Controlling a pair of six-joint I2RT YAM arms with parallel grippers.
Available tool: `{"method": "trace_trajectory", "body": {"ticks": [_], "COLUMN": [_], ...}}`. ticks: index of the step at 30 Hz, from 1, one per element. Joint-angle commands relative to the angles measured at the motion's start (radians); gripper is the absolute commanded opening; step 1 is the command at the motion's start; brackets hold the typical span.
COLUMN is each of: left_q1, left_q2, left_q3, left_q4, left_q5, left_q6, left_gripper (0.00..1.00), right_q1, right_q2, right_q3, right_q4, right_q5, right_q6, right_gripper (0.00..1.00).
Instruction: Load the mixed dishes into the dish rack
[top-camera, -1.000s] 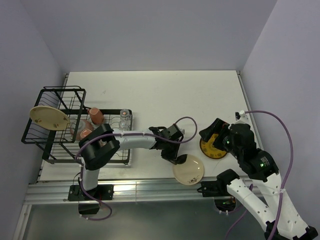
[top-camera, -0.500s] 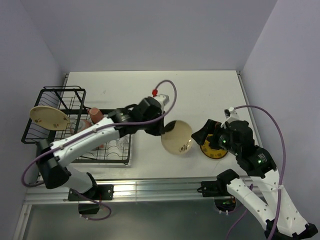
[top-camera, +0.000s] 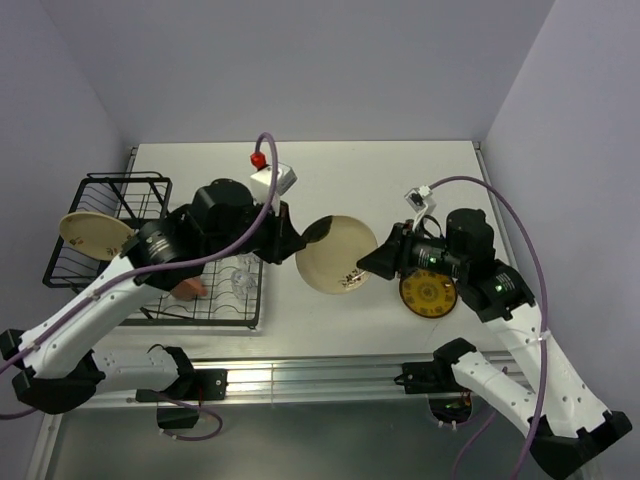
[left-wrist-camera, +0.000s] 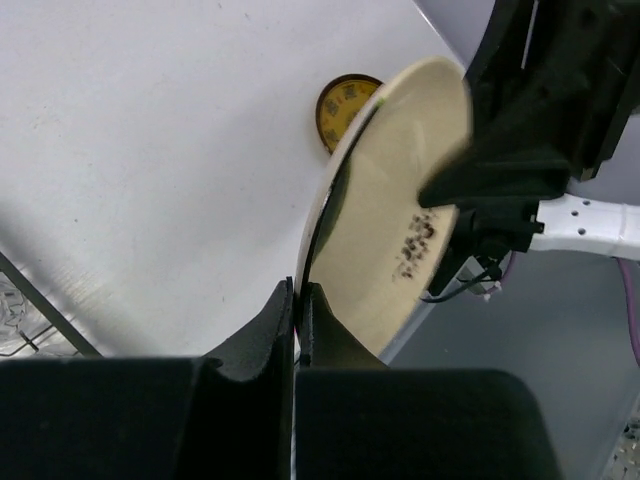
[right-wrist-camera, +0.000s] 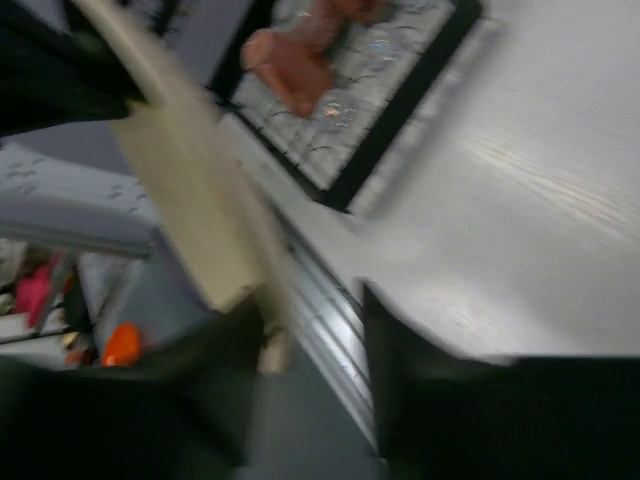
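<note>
My left gripper (top-camera: 305, 240) (left-wrist-camera: 298, 292) is shut on the rim of a cream floral plate (top-camera: 337, 254) (left-wrist-camera: 390, 230), holding it tilted on edge above the table's middle. My right gripper (top-camera: 377, 262) (right-wrist-camera: 315, 310) is at the plate's opposite edge. Its jaws stand apart, and the plate's rim (right-wrist-camera: 200, 210) lies between them close to the left finger; this view is blurred. The yellow-and-dark ornate plate (top-camera: 428, 293) (left-wrist-camera: 345, 104) lies flat on the table under the right arm. The black wire dish rack (top-camera: 125, 180) (right-wrist-camera: 400, 95) stands at the left.
A second cream plate (top-camera: 95, 235) leans in the rack's raised basket end. A pink mug (top-camera: 185, 290) (right-wrist-camera: 290, 65) and a clear glass (top-camera: 241, 280) lie on the rack's grid. The table's metal front rail (top-camera: 300, 375) runs along the near edge.
The left arm lifted the cream plate off the table's front and swung it up and back to the middle. The right gripper moved left from over the yellow plate to the cream plate's edge, its jaws narrowing.
</note>
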Motion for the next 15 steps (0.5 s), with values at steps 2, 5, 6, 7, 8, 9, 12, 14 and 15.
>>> {"method": "trace_trajectory", "body": {"ticks": [2, 5, 6, 7, 8, 9, 12, 14, 15], "left_q1": [0.005, 0.006, 0.006, 0.006, 0.006, 0.006, 0.006, 0.004, 0.005], "left_q2": [-0.093, -0.151, -0.188, -0.21, -0.233, -0.287, -0.419, -0.513, -0.544], "left_q3": [-0.027, -0.034, -0.027, -0.021, -0.014, -0.005, -0.002, -0.016, -0.027], "left_q4": [0.06, 0.063, 0.06, 0.052, 0.052, 0.055, 0.11, 0.185, 0.226], "left_q5": [0.053, -0.016, -0.057, -0.112, -0.231, -0.287, -0.522, -0.657, -0.682], "left_q6": [0.011, -0.03, -0.047, -0.066, -0.105, -0.127, -0.21, -0.258, -0.261], "left_gripper": [0.0, 0.1, 0.28, 0.58, 0.72, 0.91, 0.99, 0.99, 0.99], "right_q1": [-0.004, 0.008, 0.034, 0.054, 0.077, 0.106, 0.25, 0.381, 0.422], "right_q2": [0.055, 0.109, 0.124, 0.144, 0.19, 0.216, 0.36, 0.492, 0.536], "right_q3": [-0.004, 0.037, 0.064, 0.097, 0.177, 0.22, 0.431, 0.602, 0.654], "right_q4": [0.312, 0.404, 0.41, 0.403, 0.394, 0.362, 0.27, 0.228, 0.204], "right_q5": [-0.327, -0.356, -0.348, -0.335, -0.28, -0.24, -0.008, 0.148, 0.279], "right_q6": [0.112, 0.163, 0.159, 0.146, 0.11, 0.087, -0.021, -0.088, -0.107], "right_gripper": [0.14, 0.0, 0.0, 0.0, 0.0, 0.0, 0.0, 0.0, 0.0]}}
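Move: The left hand still pinches the cream plate by its edge. The plate's middle lies about 7 cm to the right of that hand and 3 cm below it. From the right hand the same plate's middle is some 6 cm left, 2 cm ahead and a little above. The yellow plate lies about 19 cm right of the right hand, 4 cm ahead and 28 cm down. The dish rack's tray is some 32 cm left of the left hand, 7 cm ahead and 32 cm below. Leftward and up, the right hand carries on towards the rack side, about 12 cm each way, its half-closed fingers shutting quickly to pinch the cream plate's right edge and its wrist turning some 20 degrees counter-clockwise. The left hand then opens wide, lets go of the opposite edge and pulls away left and up, about 14 and 12 cm, swinging counter-clockwise. ##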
